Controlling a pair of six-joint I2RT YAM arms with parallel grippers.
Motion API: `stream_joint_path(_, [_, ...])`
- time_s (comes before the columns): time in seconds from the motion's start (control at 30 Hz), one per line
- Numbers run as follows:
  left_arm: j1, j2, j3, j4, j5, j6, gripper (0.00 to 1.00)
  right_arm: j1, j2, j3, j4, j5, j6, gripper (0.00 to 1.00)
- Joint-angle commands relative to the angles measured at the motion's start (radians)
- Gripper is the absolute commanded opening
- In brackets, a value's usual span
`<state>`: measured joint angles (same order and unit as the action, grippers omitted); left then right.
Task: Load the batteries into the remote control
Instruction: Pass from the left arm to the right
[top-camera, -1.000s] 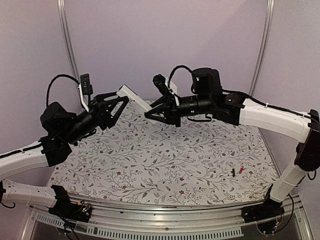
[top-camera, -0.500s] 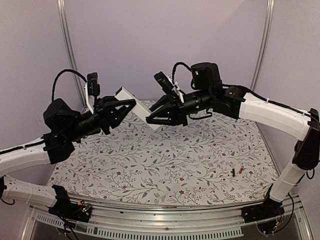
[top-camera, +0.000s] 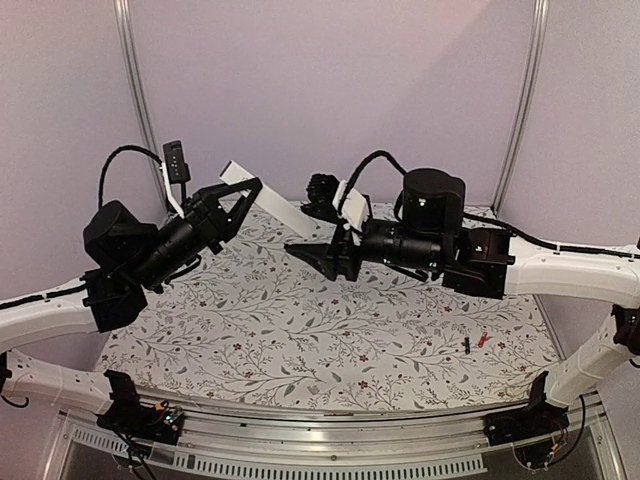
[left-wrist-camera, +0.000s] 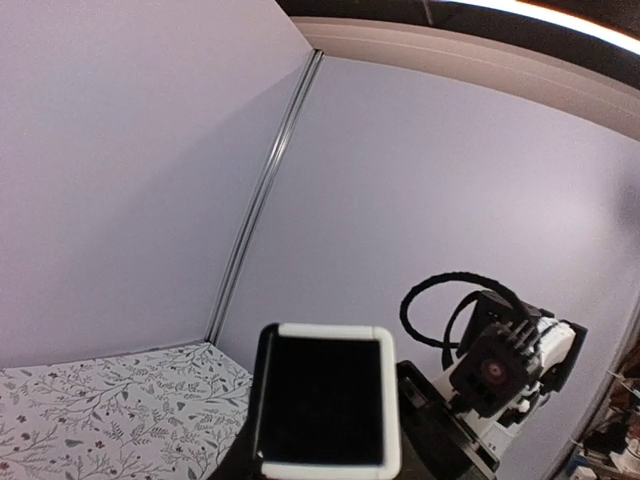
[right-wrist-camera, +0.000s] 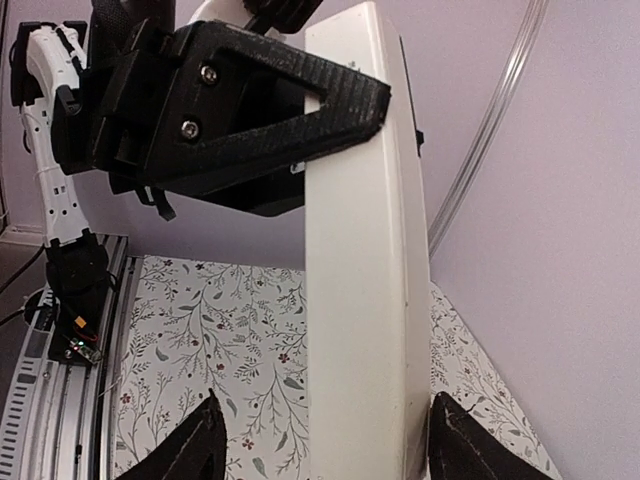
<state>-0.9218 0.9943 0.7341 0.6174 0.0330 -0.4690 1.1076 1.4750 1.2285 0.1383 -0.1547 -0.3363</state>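
The white remote control (top-camera: 281, 205) hangs in the air over the back of the table, with my left gripper (top-camera: 247, 190) shut on its upper part. In the left wrist view its black-patched end (left-wrist-camera: 324, 402) faces the camera. In the right wrist view the remote control (right-wrist-camera: 365, 290) stands upright between my right gripper's (right-wrist-camera: 325, 455) spread fingertips (right-wrist-camera: 190, 450), and the left gripper's black finger (right-wrist-camera: 260, 110) clamps it near the top. The right gripper (top-camera: 306, 256) is open around the remote's lower end. Two batteries, one black (top-camera: 466, 345) and one red (top-camera: 482, 340), lie on the table at the right.
A floral cloth (top-camera: 300, 320) covers the table. Lilac walls close the back and sides, with metal poles at the back left (top-camera: 135, 90) and back right (top-camera: 525, 90). The right arm's wrist camera (left-wrist-camera: 495, 365) sits close beside the remote.
The left gripper closed on the remote. The right gripper then opened and let go of it, leaving the remote in the left gripper alone.
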Motion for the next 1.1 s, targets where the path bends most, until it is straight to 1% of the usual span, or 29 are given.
stream_joint_path(0.0, [-0.001,0.000,-0.002,0.005,-0.090,-0.014,0.00,0.044,-0.002,0.011,0.122,0.255,-0.110,0.68])
stream_joint_path(0.07, [-0.002,0.005,0.003,0.004,-0.084,-0.018,0.00,0.067,0.027,0.033,0.122,0.314,-0.160,0.68])
stream_joint_path(0.13, [-0.003,0.007,0.005,0.002,-0.082,-0.024,0.00,0.082,0.068,0.059,0.121,0.363,-0.196,0.66])
stream_joint_path(0.3, [-0.005,0.007,0.008,0.004,-0.076,-0.029,0.00,0.107,0.122,0.103,0.127,0.413,-0.258,0.59])
stream_joint_path(0.47, [-0.008,0.006,0.007,-0.006,-0.079,-0.023,0.00,0.110,0.143,0.117,0.157,0.484,-0.261,0.38])
stream_joint_path(0.57, [-0.009,0.001,0.004,-0.008,-0.072,-0.015,0.00,0.110,0.133,0.104,0.167,0.487,-0.244,0.17])
stream_joint_path(0.6, [-0.008,-0.003,0.002,-0.004,-0.060,-0.005,0.02,0.110,0.124,0.100,0.164,0.476,-0.240,0.09])
stream_joint_path(0.63, [-0.008,-0.009,0.001,0.002,-0.046,0.018,0.14,0.111,0.118,0.099,0.155,0.458,-0.228,0.03])
stream_joint_path(0.67, [-0.008,-0.019,0.000,0.009,0.000,0.048,0.40,0.108,0.106,0.098,0.141,0.435,-0.219,0.00])
stream_joint_path(0.7, [-0.008,-0.035,-0.003,0.014,0.054,0.095,0.65,0.102,0.098,0.104,0.110,0.395,-0.203,0.00])
stream_joint_path(0.73, [-0.008,-0.052,-0.009,0.016,0.100,0.153,0.81,0.090,0.087,0.118,0.067,0.323,-0.185,0.00])
stream_joint_path(0.77, [-0.008,-0.069,-0.018,0.014,0.136,0.204,0.85,0.069,0.077,0.138,0.010,0.222,-0.140,0.00])
stream_joint_path(0.87, [-0.010,-0.106,-0.054,0.005,0.173,0.300,0.85,-0.035,0.040,0.192,-0.119,-0.239,0.002,0.00])
stream_joint_path(0.9, [-0.012,-0.109,-0.058,0.002,0.192,0.316,0.85,-0.066,0.034,0.205,-0.132,-0.362,0.034,0.00])
stream_joint_path(0.93, [-0.013,-0.108,-0.061,0.001,0.220,0.325,0.84,-0.087,0.033,0.217,-0.136,-0.450,0.070,0.00])
stream_joint_path(0.97, [-0.016,-0.107,-0.062,0.003,0.260,0.334,0.83,-0.100,0.034,0.231,-0.157,-0.511,0.098,0.00])
stream_joint_path(1.0, [-0.021,-0.103,-0.062,0.010,0.282,0.344,0.83,-0.103,0.039,0.240,-0.170,-0.531,0.106,0.00])
stream_joint_path(1.07, [-0.034,-0.092,-0.065,0.030,0.282,0.360,0.81,-0.104,0.048,0.253,-0.187,-0.530,0.112,0.00])
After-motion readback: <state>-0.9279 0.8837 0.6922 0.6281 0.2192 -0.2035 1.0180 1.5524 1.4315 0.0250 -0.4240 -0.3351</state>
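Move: My left hand already pinches the remote control near its upper left end; the remote's middle lies about 3 cm to its right, 1 cm back and 2 cm below. From my open right hand, which is at the free lower end, that middle is roughly 5 cm left, 1 cm ahead and 4 cm higher. My left fingertips are about 8 cm to the left of the right hand, 2 cm farther out and 6 cm above it. While my left hand holds the remote nearly still, my right rises a little and eases forward and left about 3 cm, turning clockwise, and pinches the remote's free end. Then I open my left fingers wide and draw that hand back about 6 cm, tipping it up, as my right backs off, lifts the remote and swings counter-clockwise some 30 degrees. ##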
